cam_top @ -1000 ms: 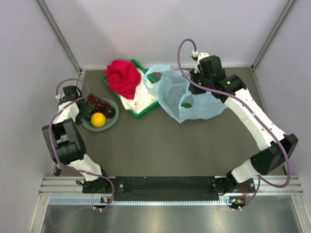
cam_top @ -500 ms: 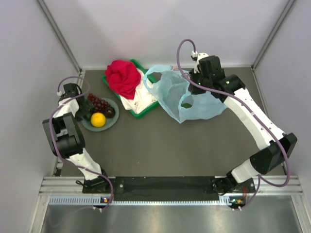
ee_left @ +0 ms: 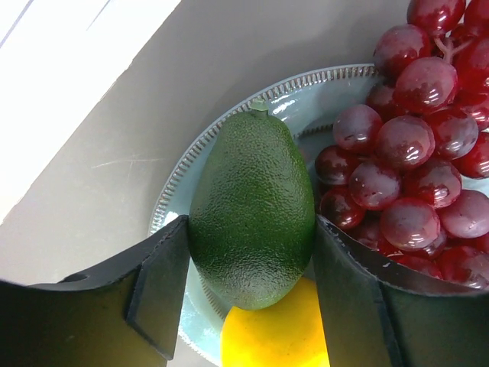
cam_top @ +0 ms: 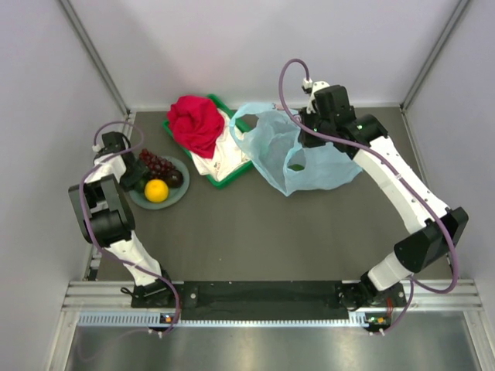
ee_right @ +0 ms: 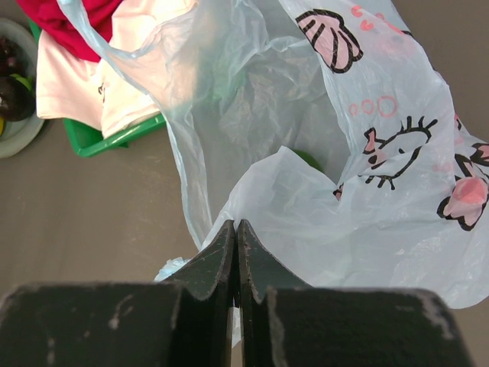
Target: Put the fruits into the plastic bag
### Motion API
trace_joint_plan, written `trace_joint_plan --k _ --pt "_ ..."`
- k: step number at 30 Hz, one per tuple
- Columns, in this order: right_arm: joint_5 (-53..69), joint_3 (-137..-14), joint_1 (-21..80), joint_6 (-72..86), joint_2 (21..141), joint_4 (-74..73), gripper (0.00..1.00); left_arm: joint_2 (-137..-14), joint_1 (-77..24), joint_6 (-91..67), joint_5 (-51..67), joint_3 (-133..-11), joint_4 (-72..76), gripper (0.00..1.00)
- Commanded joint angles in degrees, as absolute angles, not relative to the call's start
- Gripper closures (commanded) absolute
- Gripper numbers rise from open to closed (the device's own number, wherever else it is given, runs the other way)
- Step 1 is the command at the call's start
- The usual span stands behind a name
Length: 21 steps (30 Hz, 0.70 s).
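A grey-green plate (cam_top: 179, 197) at the left holds the orange-yellow citrus (cam_top: 156, 190), the dark red grapes (cam_top: 157, 164) and a dark round fruit (cam_top: 175, 178). My left gripper (cam_top: 133, 176) is at the plate's left side. In the left wrist view its fingers press both sides of the dark green fruit (ee_left: 252, 214), which lies on the plate (ee_left: 183, 176) beside the grapes (ee_left: 412, 153) and above the citrus (ee_left: 275, 336). My right gripper (cam_top: 303, 133) is shut on the top edge of the light-blue plastic bag (cam_top: 325, 166) and holds it up. A green fruit (ee_right: 309, 159) shows inside the bag (ee_right: 306, 214).
A green tray (cam_top: 232, 176) with a red cloth (cam_top: 195, 122) and white cloths stands between the plate and the bag, touching the bag's left handle. Grey walls close in on the left, the back and the right.
My left arm has shifted and the gripper has settled in at the plate's left side. My right gripper has moved slightly left, still holding the bag's edge.
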<state>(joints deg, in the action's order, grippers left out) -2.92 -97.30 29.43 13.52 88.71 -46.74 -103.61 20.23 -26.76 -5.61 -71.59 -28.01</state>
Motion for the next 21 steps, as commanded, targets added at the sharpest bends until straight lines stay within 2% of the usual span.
trace_joint_plan --k 1,8,21 --pt "-2.9 -100.5 28.9 13.0 89.5 -45.6 1.0 -103.9 20.9 -25.8 -7.1 -72.8 -26.6 0.46" --pt "-2.6 -101.2 28.9 12.9 89.9 -45.6 1.0 -100.7 21.2 -26.0 -11.6 -71.5 -27.8 0.64" --pt "-1.8 -101.8 28.9 12.6 90.4 -45.6 1.0 -90.6 21.3 -26.8 -17.2 -68.2 -27.0 0.68"
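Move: The avocado already sits between the left fingers at the plate's left side. The orange lies about 7 cm to the right and 4 cm back, the grapes some 7 cm right and 5 cm ahead, both roughly level with the hand in height. The plastic bag's mouth is far off, around 48 cm right, 3 cm ahead and 8 cm higher. From the right hand, the avocado lies about 54 cm left, level front to back and 23 cm below. Keep the left gripper's pinch on the avocado's two sides and, after a brief pause, lift the avocado about 4 cm while drawing it roughly 2.5 cm back and as far left, away from grapes and orange, out over the plate's rim. Let the wrist roll some 10 degrees, its left side rising. Hold the right gripper shut on the bag's edge, almost still. ##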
